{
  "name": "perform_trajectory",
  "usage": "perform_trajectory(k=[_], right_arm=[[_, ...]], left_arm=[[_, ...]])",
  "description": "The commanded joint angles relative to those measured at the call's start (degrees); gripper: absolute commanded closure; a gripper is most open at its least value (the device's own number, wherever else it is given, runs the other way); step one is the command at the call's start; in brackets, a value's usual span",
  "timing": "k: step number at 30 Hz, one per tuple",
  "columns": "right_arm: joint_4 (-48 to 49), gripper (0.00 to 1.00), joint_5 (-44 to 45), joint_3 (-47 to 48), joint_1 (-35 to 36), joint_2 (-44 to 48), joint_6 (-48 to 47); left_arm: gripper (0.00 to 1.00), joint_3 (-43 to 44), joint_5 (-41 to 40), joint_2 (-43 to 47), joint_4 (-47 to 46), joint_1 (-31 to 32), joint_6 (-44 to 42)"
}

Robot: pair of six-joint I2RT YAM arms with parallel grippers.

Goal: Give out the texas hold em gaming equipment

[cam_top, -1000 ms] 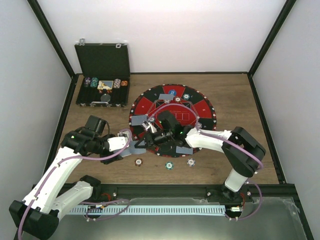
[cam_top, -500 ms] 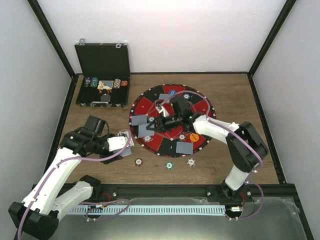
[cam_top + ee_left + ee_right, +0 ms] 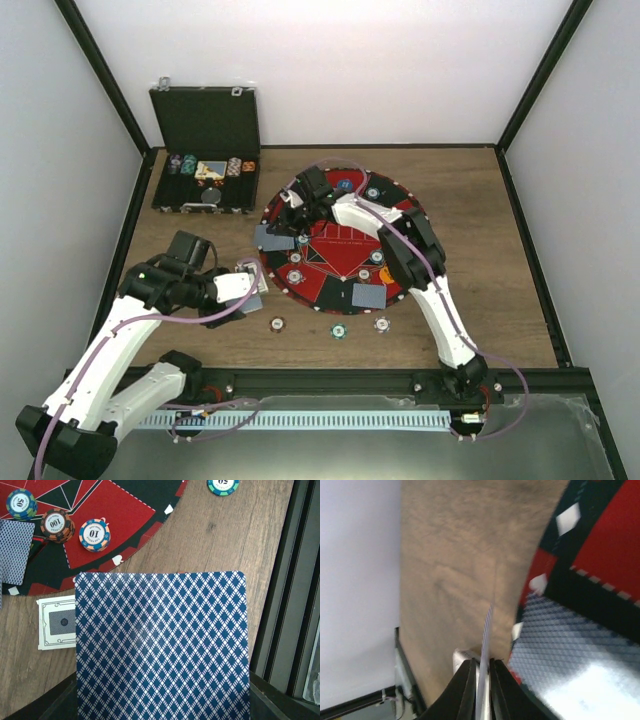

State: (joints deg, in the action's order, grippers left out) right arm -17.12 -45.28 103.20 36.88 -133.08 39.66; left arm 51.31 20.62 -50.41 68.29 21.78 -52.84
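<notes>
In the left wrist view, a deck of playing cards (image 3: 161, 645) with blue diamond-patterned backs fills the lower frame and hides my left gripper's fingers. From above, my left gripper (image 3: 252, 280) is shut on that deck, just off the near-left edge of the round red-and-black mat (image 3: 330, 240). My right gripper (image 3: 482, 666) is shut on a single card (image 3: 488, 630), seen edge-on. It hovers over the mat's far-left rim (image 3: 290, 213), beside a face-down card (image 3: 570, 650). Striped chips (image 3: 94, 533) lie on the mat. The blue disc (image 3: 345, 184) and orange disc (image 3: 385, 272) also sit on it.
An open black case (image 3: 205, 150) holding chips stands at the back left. Three chips (image 3: 338, 330) lie on the wood in front of the mat. Another face-down card (image 3: 368, 296) rests on the mat's near side. A white bordered card (image 3: 57, 622) lies on the table, partly under the deck.
My right arm has swung from the mat's near-left side across to its far-left rim, with a card pinched in its fingers. The left arm and its deck have stayed put.
</notes>
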Motion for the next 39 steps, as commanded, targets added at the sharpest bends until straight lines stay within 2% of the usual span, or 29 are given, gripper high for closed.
perform_trajectory(k=[1,5,8,11,15,19,23,26,30,34,39], right_arm=[[-12.68,0.85,5.06,10.44,-0.21,-5.32,-4.11],[-15.22,0.80,8.34,10.84,-0.30,-3.66,-5.73],[-16.89,0.74,11.56,9.93,-0.53,-1.56,-6.70],[-19.10,0.72,14.68,9.71,-0.50,0.48,-8.03],[-19.61,0.57,16.26,7.75,-0.50,4.23,-8.49],[-17.92,0.55,15.99,3.17,-0.50,9.66,-7.58],[-7.38,0.45,11.02,-10.05,-0.03,19.35,-3.34],[3.40,0.33,6.16,-23.06,1.05,29.02,1.91],[15.15,0.22,2.89,-36.46,4.70,38.00,8.44],[24.38,0.19,1.73,-44.78,9.81,42.27,14.15],[31.03,0.19,1.42,-48.06,15.21,42.20,17.80]], left_arm=[[0.94,1.64,0.68,0.74,0.66,-0.17,-0.32],[0.94,1.22,0.63,1.25,0.90,-0.21,-0.59],[0.94,1.00,0.69,1.24,0.79,-0.22,-0.69],[0.94,1.08,0.97,1.11,0.72,-0.18,-0.60],[0.94,1.14,1.08,1.11,0.62,-0.21,-0.38],[0.94,1.17,0.93,1.15,0.65,-0.17,-0.30],[0.93,1.11,0.98,1.11,0.18,-0.22,-0.16],[0.93,1.20,1.32,0.77,-0.21,-0.22,0.09],[0.93,1.10,1.60,0.34,-0.80,-0.11,0.11],[0.93,0.97,1.75,0.01,-1.37,-0.14,0.18],[0.93,1.04,1.97,-0.25,-1.78,-0.12,0.26]])
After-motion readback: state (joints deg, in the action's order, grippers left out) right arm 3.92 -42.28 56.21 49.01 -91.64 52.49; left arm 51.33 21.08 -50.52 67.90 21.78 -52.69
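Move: The right hand, with a single card pinched, is over the mat's left rim. The card already lying there is about 6 cm below it and 1 cm back and right. Of the chips, the green 50 is some 6 cm right and 2 cm back, the brown 100 about 5 cm right and 7 cm back. The deck is 22 cm back, 4 cm left and 6 cm higher. From the left hand that lying card is roughly 21 cm ahead, 8 cm right, 13 cm below. The right hand sinks about 4 cm to the mat's left rim, fingers tipping some 15 degrees farther down as they open, and eases a few centimetres right, letting go of its card beside the one already there. Then it lifts clear and sweeps back about 20 cm towards the deck, opening wide and undoing the tip, while the left hand keeps the deck still. ##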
